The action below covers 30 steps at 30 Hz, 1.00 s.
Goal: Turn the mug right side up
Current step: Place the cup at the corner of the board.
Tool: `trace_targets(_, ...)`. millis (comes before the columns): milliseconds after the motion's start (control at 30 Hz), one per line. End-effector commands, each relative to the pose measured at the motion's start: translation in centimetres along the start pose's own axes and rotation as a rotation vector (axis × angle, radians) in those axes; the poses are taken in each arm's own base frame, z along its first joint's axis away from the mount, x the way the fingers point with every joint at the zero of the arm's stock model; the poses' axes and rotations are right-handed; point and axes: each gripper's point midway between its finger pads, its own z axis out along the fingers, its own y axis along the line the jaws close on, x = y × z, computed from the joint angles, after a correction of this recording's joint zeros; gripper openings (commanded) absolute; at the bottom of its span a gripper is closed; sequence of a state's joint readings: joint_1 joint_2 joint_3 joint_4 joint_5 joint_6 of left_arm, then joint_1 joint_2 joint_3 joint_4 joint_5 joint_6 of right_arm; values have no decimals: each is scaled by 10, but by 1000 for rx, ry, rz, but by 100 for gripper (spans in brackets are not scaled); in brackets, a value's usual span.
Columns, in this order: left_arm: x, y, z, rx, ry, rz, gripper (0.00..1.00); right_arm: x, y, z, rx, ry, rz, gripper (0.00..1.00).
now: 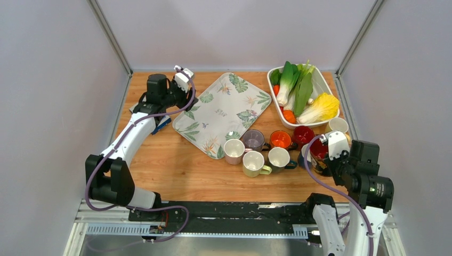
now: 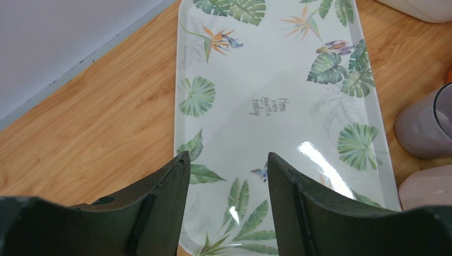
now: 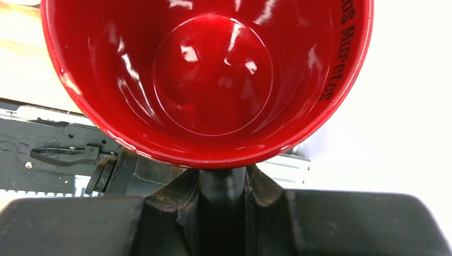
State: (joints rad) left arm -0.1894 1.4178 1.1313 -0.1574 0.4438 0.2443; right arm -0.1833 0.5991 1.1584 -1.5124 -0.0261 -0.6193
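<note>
The mug [image 3: 213,74] is glossy red inside with a dark outside and a black handle [image 3: 223,184]. My right gripper [image 3: 223,176] is shut on that handle, and the mug's mouth faces the wrist camera, filling most of that view. From above, the mug [image 1: 319,149] hangs tilted at the right end of the mug cluster, with the right gripper [image 1: 326,160] just to the right of it. My left gripper [image 1: 184,80] is far off at the back left. It stands open with nothing between its jaws [image 2: 228,160], above the leaf-print tray [image 2: 266,69].
Several upright mugs stand mid-table: pink [image 1: 233,151], purple [image 1: 253,140], orange [image 1: 280,140], dark red [image 1: 303,134], yellow-green [image 1: 253,162], another [image 1: 279,158] and a cream one [image 1: 337,126]. A white tub [image 1: 320,80] of vegetables sits back right. The tray [image 1: 221,114] lies diagonally at centre.
</note>
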Motion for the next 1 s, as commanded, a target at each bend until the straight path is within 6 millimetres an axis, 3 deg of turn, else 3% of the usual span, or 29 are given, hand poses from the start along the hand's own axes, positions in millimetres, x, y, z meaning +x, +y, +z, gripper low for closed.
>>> trace_targets(0, -27, 3, -9, -11, -74, 28, 63, -25, -30, 2, 166, -115, 69, 0)
trace_targets(200, -23, 0, -9, -1, -66, 15, 63, 4, -41, 7, 301, -22, 242, 0)
trace_targets(400, -21, -2, -8, 10, -63, 10, 63, 15, -44, 13, 343, 8, 320, 0)
trace_targets(600, -23, -2, -7, 17, -66, 11, 62, 22, -54, 39, 336, 101, 494, 0)
trace_targets(967, -24, 1, -13, -12, -59, 30, 62, 33, -75, 87, 372, 80, 565, 0)
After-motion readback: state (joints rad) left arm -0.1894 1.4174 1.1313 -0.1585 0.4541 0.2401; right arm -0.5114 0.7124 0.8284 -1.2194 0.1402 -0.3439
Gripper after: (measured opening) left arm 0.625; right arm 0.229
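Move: The red-lined mug is already in the right hand, mouth up; its spot, the bare near right corner of the board, lies about 8 cm ahead of that hand, 6 cm to its right and some 18 cm below. The blue mug stands roughly 15 cm ahead and 3 cm left, the green mug about 20 cm ahead and 5 cm right, both some 14 cm lower. From the left hand the spot is around 55 cm right, 21 cm back and 18 cm below. The red-lined mug, still pinched in the right hand's shut grip, is carried down about 8 cm and some 6 cm to the right, past the near side of the blue mug and towards the bare corner. The hand eases back a little, then forward again, while the wrist swings it clockwise by roughly 35 degrees. ##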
